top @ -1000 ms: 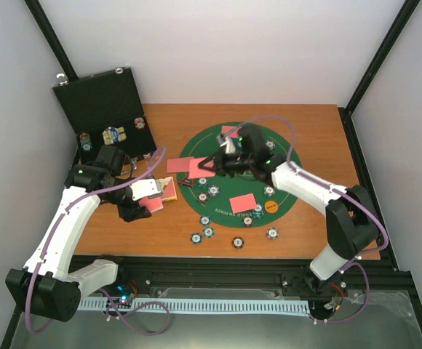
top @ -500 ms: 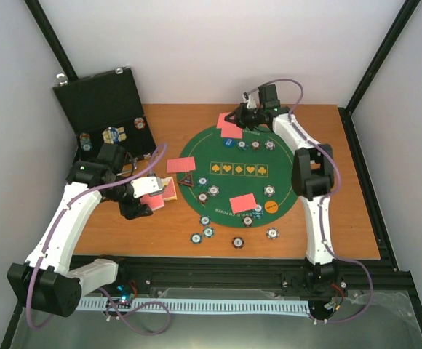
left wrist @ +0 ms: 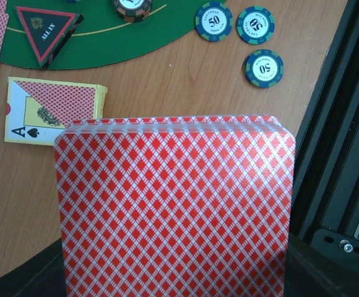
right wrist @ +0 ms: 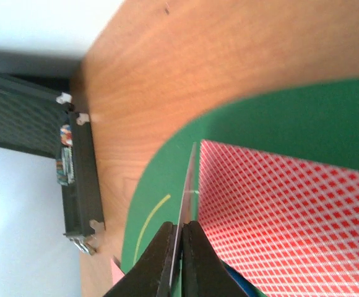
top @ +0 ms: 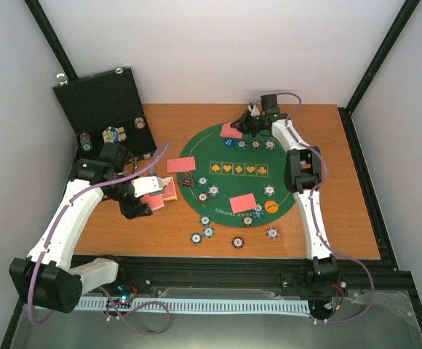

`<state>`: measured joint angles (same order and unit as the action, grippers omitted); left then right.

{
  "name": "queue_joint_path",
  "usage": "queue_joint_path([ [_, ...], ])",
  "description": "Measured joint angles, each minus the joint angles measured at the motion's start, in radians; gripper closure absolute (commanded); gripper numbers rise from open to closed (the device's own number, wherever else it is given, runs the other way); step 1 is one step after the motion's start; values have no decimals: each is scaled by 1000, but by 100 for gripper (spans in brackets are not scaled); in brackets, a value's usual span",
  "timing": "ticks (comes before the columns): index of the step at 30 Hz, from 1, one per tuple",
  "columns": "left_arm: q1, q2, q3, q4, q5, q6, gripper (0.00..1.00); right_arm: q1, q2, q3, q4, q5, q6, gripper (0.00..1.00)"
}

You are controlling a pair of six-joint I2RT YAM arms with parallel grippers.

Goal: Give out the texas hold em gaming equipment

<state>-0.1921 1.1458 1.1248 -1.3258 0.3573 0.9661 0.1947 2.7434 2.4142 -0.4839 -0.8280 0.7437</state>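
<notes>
My left gripper [top: 147, 198] is shut on a deck of red-backed playing cards [left wrist: 176, 204], held above the wood left of the green mat [top: 229, 187]. The deck hides its fingers in the left wrist view. At the mat's far edge my right gripper [top: 249, 121] is shut on a single card [right wrist: 189, 185], seen edge-on and standing upright. Beside it another red-backed card [right wrist: 291, 210] lies flat on the felt. More cards [top: 242, 202] lie on the mat, along with poker chips [top: 213, 191], an orange button [top: 271, 206] and a black triangle marker [left wrist: 46, 28].
An open black case [top: 105, 109] stands at the back left. A yellow card box [left wrist: 49, 111] lies just beyond the deck. Loose chips [left wrist: 263, 67] sit on the wood near the front rail [left wrist: 346, 124]. One card [top: 180, 164] overlaps the mat's left rim.
My right arm has swung from the mat's middle out to its far edge with the card pinched in it. The left arm and its deck have stayed put.
</notes>
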Motion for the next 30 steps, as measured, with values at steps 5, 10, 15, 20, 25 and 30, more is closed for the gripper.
queue_joint_path([
  [5, 0, -4, 0, 0, -8, 1, 69, -14, 0, 38, 26, 5, 22, 78],
  [10, 0, -4, 0, 0, -9, 0, 70, -17, 0, 48, -9, 26, 18, 43],
  [15, 0, -4, 0, 0, -6, 0, 70, -17, 0, 48, -82, 63, -31, 35],
  [20, 0, -4, 0, 0, -5, 0, 69, -19, -25, 34, -151, 96, -81, 27],
  [25, 0, -4, 0, -3, -3, 0, 69, -26, -135, -29, -267, 157, -149, 10],
  [30, 0, -4, 0, -7, 7, 0, 69, -35, -343, -204, -321, 259, -192, 0],
])
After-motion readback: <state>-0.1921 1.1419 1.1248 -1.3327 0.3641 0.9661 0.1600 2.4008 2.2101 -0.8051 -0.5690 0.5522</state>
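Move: The pinched card is headed for the card already lying at the mat's far left, whose middle is about 3 cm to the right hand's left, 1 cm back and 3 cm below. The small blind chip lies some 5 cm nearer than that card; the blue chip stack stands 6 cm back and 2 cm right of the hand, the brown chip 6 cm back and 7 cm right. From the left hand the lying card is roughly 38 cm ahead, 28 cm right and 16 cm lower. The held card is let go over the card already dealt: the right hand lifts a bare 2 cm, settles down again while its fingers open from nearly shut, then draws off to the right, up and back, about 10 cm in all. Its fingers finish wide open and tip some 15 degrees more steeply down; the left hand keeps the deck still. ##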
